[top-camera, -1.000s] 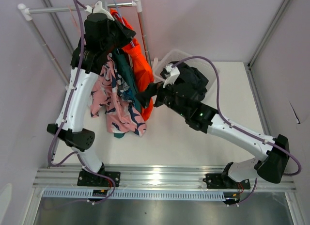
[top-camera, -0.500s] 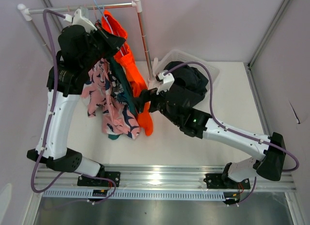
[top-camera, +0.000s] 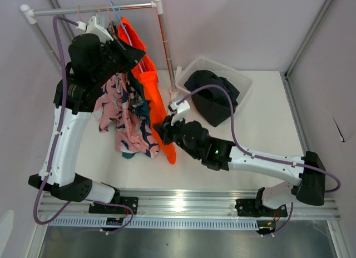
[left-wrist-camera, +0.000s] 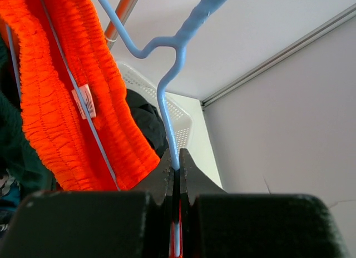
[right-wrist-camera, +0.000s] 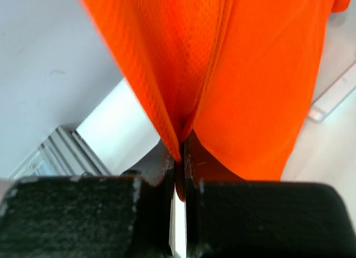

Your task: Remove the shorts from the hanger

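Bright orange shorts (top-camera: 151, 91) hang from a light-blue hanger (top-camera: 118, 18) below the rack's rail (top-camera: 94, 9). Pink printed shorts (top-camera: 119, 119) and teal ones (top-camera: 129, 154) hang just left of them. My left gripper (top-camera: 125, 51) is up by the rail, shut on the blue hanger's wire (left-wrist-camera: 167, 91); in the left wrist view the jaws (left-wrist-camera: 176, 168) pinch it, with the orange waistband (left-wrist-camera: 50, 102) beside. My right gripper (top-camera: 162, 129) is shut on the lower edge of the orange shorts (right-wrist-camera: 239, 74); a fold of the cloth runs down between the jaws (right-wrist-camera: 181, 152).
A white mesh basket (top-camera: 208, 62) holding black cloth (top-camera: 214, 94) stands at the back, right of the rack's upright post (top-camera: 164, 46). Grey walls close in the left, back and right sides. The metal rail with both arm bases runs along the near edge.
My right gripper was open a second ago and has shut on the orange shorts, shifting left and nearer. The left arm swung left with the hanger, then held still.
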Tool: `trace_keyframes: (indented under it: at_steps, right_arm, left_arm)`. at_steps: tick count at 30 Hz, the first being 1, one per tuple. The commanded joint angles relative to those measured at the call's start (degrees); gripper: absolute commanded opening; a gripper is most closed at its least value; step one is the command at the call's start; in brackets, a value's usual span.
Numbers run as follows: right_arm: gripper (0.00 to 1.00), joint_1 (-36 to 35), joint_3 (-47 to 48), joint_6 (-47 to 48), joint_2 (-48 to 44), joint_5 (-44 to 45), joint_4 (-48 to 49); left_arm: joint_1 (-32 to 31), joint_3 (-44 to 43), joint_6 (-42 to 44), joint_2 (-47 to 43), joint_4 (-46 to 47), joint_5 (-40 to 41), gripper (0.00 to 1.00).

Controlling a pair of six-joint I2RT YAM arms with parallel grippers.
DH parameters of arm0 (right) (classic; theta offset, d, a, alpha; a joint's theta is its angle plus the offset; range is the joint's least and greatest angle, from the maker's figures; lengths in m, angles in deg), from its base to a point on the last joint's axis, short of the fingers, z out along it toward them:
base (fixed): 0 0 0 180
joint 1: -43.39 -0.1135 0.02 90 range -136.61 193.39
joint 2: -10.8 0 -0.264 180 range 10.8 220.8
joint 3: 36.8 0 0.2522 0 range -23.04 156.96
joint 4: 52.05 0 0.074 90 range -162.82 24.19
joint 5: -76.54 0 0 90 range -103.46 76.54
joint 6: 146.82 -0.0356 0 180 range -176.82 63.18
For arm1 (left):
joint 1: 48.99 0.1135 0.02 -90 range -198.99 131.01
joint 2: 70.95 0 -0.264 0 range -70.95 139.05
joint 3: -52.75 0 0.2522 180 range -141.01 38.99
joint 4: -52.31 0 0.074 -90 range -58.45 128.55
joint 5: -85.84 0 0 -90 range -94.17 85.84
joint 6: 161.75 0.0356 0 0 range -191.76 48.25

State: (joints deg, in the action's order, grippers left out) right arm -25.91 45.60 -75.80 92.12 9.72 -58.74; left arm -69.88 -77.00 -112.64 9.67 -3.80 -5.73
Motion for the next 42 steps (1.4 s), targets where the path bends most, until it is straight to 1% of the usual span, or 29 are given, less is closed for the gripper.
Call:
trace_keyframes:
  at_steps: [1, 2, 3, 4, 5, 7, 8, 12, 15, 18, 19, 21, 22, 24, 25, 26, 27, 28, 29, 30, 31, 32, 33, 35, 36, 38, 39, 41, 42]
  right_arm:
    - [0.00, -5.83, -5.87, 0.35, -3.97, 5.63, 0.75]
    - [0.00, -9.33, -7.19, -0.17, -5.45, 7.21, -0.38]
    - [0.00, -11.10, -9.73, -1.22, -6.34, 8.80, -0.83]
    - [0.00, -13.04, -11.06, -2.10, -7.04, 12.38, -1.27]
    - [0.00, -16.19, -12.20, -2.98, -8.36, 14.07, -2.05]
    - [0.00, -18.23, -15.28, -6.41, -9.16, 16.72, -2.41]
    - [0.00, -18.76, -15.99, -7.46, -9.25, 17.25, -2.41]
    - [0.00, -20.08, -15.74, -8.88, -6.45, 17.51, -2.24]
    - [0.00, -19.39, -12.75, -7.30, -3.11, 17.78, -1.62]
    - [0.00, -16.67, -8.27, -3.18, -0.47, 14.90, 0.83]
    - [0.00, -13.70, -5.04, -2.12, 1.37, 13.57, 1.54]
    - [0.00, -10.26, -0.73, 2.01, 3.31, 10.42, 1.55]
    - [0.00, -6.85, 4.17, 3.67, 5.15, 9.53, 1.37]
    - [0.00, -3.32, 9.38, 8.42, 7.00, 7.42, 0.41]
    - [0.00, 0.27, 12.19, 10.00, 8.49, 6.88, 0.05]
    - [0.00, 2.22, 17.53, 11.41, 9.29, 6.44, -0.21]
    - [0.00, 4.32, 20.36, 13.34, 9.91, 5.13, -1.52]
    - [0.00, 6.35, 23.26, 13.97, 10.43, 4.60, -2.49]
    - [0.00, 10.37, 28.34, 14.41, 11.22, 4.16, -3.20]
    - [0.00, 12.41, 30.56, 15.54, 11.40, 3.20, -3.81]
    - [0.00, 14.52, 32.59, 15.90, 11.41, 2.84, -3.99]
    - [0.00, 18.63, 34.52, 16.08, 11.41, 2.31, -3.99]
    - [0.00, 20.85, 38.37, 16.17, 11.58, 0.74, -3.91]
    - [0.00, 25.07, 42.78, 16.35, 12.46, -0.59, -3.99]
    - [0.00, 29.00, 47.07, 16.52, 13.94, -1.55, -3.91]
    - [0.00, 32.63, 50.78, 17.84, 15.79, -3.39, -2.94]
    - [0.00, 35.87, 52.45, 18.36, 18.06, -3.84, -1.81]
    - [0.00, 38.87, 58.43, 18.63, 20.88, -4.89, -1.97]
    - [0.00, 41.67, 60.62, 18.37, 24.12, -5.33, -3.10]
  left_arm:
    - [-0.47, -6.17, 3.61, -0.56, 3.24, 4.89, 0.00]
    - [-0.39, -9.06, 4.49, 0.06, 1.84, 6.12, 0.00]
    - [-0.39, -9.95, 5.54, 1.28, 1.13, 8.74, 0.00]
    - [-0.30, -11.09, 7.20, 2.08, 0.26, 9.81, 0.00]
    - [0.31, -14.76, 7.83, 2.96, -0.62, 10.43, 0.00]
    - [1.19, -16.55, 8.63, 5.16, -2.38, 10.44, 0.00]
    - [1.98, -18.21, 8.63, 5.68, -2.65, 10.18, 0.00]
    - [2.95, -18.31, 8.54, 6.13, -2.04, 8.77, 0.00]
    - [3.48, -18.58, 7.49, 6.22, -2.65, 7.20, 0.00]
    - [3.31, -15.60, 4.25, 4.55, -3.27, 2.28, 0.00]
    - [2.87, -9.76, 3.36, 3.33, -2.40, -1.74, 0.00]
    - [2.34, -4.72, 1.00, -1.50, -0.38, -4.93, 0.00]
    - [1.56, 2.53, 0.55, -3.52, 1.90, -6.94, 0.00]
    - [0.76, 6.10, -0.42, -8.71, 2.10, -7.31, 0.00]
    - [0.24, 9.51, -0.60, -10.20, 0.27, -7.23, 0.00]
    - [0.23, 10.68, -0.77, -11.61, -0.88, -6.97, 0.00]
    - [0.06, 12.08, -1.47, -14.84, -1.42, -6.88, 0.00]
    - [-0.21, 16.80, -1.91, -16.79, -1.25, -7.40, 0.00]
    - [-0.38, 18.50, -2.27, -18.55, 0.15, -8.79, 0.00]
    - [-0.56, 19.82, -2.79, -21.61, 0.42, -9.42, 0.00]
    - [-0.82, 21.40, -2.89, -22.60, 0.16, -9.77, 0.00]
    - [-0.91, 21.50, -2.71, -23.31, -0.19, -10.12, 0.00]
    - [-1.00, 21.41, -1.93, -23.92, -1.58, -10.21, 0.00]
    - [-1.09, 22.37, -1.13, -25.59, -2.56, -9.86, 0.00]
    - [-1.09, 22.12, -0.17, -26.03, -2.74, -9.60, 0.00]
    - [-1.09, 23.87, 0.28, -27.35, -2.65, -9.51, 0.00]
    - [-1.09, 24.48, 0.28, -27.71, -1.87, -10.29, 0.00]
    - [-1.09, 27.56, 0.19, -28.59, -0.55, -11.26, 0.00]
    - [-1.09, 28.96, 0.10, -28.68, -0.19, -11.62, 0.00]
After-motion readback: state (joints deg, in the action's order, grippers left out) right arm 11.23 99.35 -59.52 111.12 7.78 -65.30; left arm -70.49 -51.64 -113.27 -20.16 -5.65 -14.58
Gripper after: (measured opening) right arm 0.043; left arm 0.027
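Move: The right hand already grips the lower end of the orange shorts, whose middle lies about 14 cm ahead and 4 cm above; the basket is about 25 cm ahead, 21 cm right and 28 cm lower, with the near rack post about 23 cm ahead, 4 cm right. The left hand already holds the blue hanger; from it the shorts' middle is about 2 cm ahead and 14 cm lower. Right hand pulls shorts back and down some 10 cm, then sweeps up, forward, right; left draws hanger back. ##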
